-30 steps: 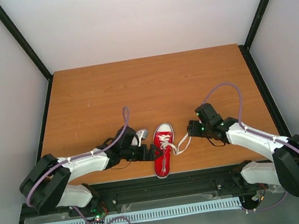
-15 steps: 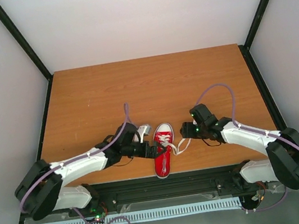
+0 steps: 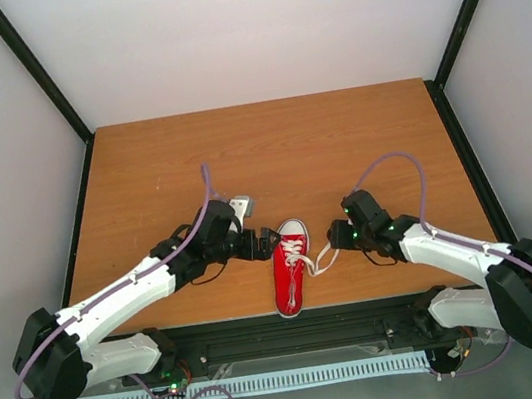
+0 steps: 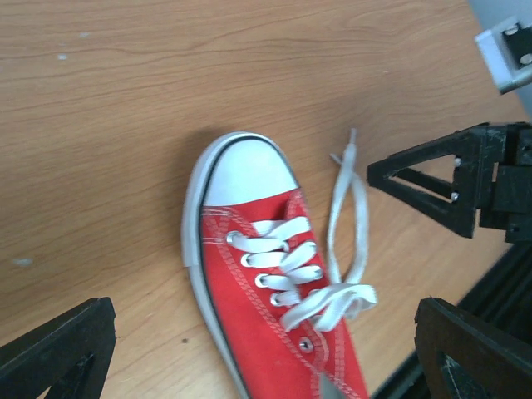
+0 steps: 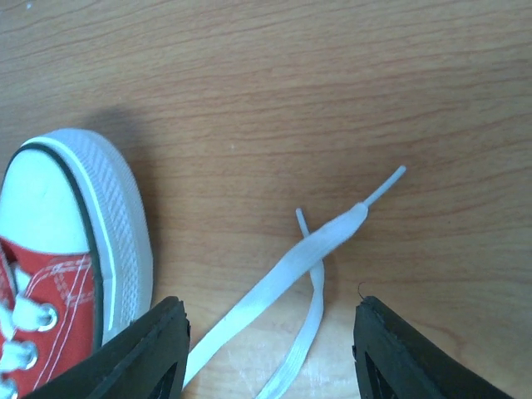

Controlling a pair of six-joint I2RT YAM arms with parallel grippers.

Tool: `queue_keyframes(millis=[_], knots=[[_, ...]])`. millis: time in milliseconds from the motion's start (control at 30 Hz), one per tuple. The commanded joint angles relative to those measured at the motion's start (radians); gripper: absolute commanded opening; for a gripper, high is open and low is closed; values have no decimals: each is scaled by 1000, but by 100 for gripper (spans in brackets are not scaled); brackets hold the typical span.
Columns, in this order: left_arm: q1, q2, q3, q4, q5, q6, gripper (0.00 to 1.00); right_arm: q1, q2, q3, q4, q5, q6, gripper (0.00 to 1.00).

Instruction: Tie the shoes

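Note:
A small red sneaker (image 3: 289, 275) with a white toe cap (image 4: 243, 173) lies near the table's front edge, toe pointing away from the arms. Its white laces (image 5: 328, 239) are untied; both loose ends trail onto the wood to the shoe's right, crossing each other. My left gripper (image 3: 269, 244) is open at the shoe's left side. In the left wrist view its fingers (image 4: 60, 349) stand wide on either side of the laced upper (image 4: 274, 274). My right gripper (image 3: 334, 239) is open just right of the shoe, low over the table, with the two lace ends between its fingertips (image 5: 148, 347), untouched.
The wooden table (image 3: 268, 148) stretches away behind the shoe. A black rail (image 3: 296, 321) runs along its near edge just behind the heel. White walls with black corner posts (image 3: 36, 74) close in the sides. The other arm's gripper shows at the right of the left wrist view (image 4: 453, 187).
The left arm has stretched forward, taking its gripper from beside the shoe's middle up towards the toe. The right gripper has shifted a little and its jaws have narrowed around the lace ends.

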Motion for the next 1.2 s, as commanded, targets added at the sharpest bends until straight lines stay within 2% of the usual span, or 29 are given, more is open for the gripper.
queue_keyframes(millis=[0, 133, 433, 500, 567, 600, 667, 700, 800, 967, 1167], knots=[[7, -17, 83, -153, -156, 62, 100, 7, 88, 64, 10, 69, 20, 54], [7, -24, 77, -164, -211, 61, 100, 8, 168, 87, 50, 118, 33, 54], [7, -58, -32, 12, -171, 11, 100, 9, 316, 121, 111, 177, 84, 52], [7, -73, -46, 35, -175, 19, 100, 9, 339, 124, 130, 174, 83, 42], [7, -81, -53, 46, -190, 28, 100, 9, 352, 128, 149, 160, 77, 20], [7, -85, -56, 47, -197, 33, 100, 9, 349, 125, 161, 156, 76, 14], [7, -93, -62, 49, -224, 37, 100, 9, 322, 116, 184, 154, 73, 4], [7, -99, -66, 54, -232, 44, 100, 9, 304, 116, 184, 164, 69, 3], [7, -124, -92, 95, -237, 68, 100, 9, 218, 132, 164, 220, 23, 3], [7, -182, -142, 250, -182, 78, 100, 8, 25, 169, 119, 301, -74, 3], [7, -131, -90, 302, -45, 113, 100, 7, -217, 197, 129, 301, -165, 3]])
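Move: Ahead of the right hand by about 5 cm, neither left nor right, the two free lace ends lie close together on the table, some 4 cm lower. The red shoe's middle is about 9 cm to this hand's left and 4 cm back, its white toe cap 7 cm left and 4 cm ahead, both around 2 cm lower. From the left hand the lace ends lie about 10 cm right, 4 cm ahead and 13 cm below. Reaching forward about 5 cm while sinking to the table, the right hand shuts its half-open fingers on one lace end and pinches it. It then lifts quickly, some 16 cm with a little more forward travel, fingertips tilting up about 25 degrees. The left hand, still wide open, shifts about 3 cm left near the toe, then rises roughly 4 cm from its lowest point. ##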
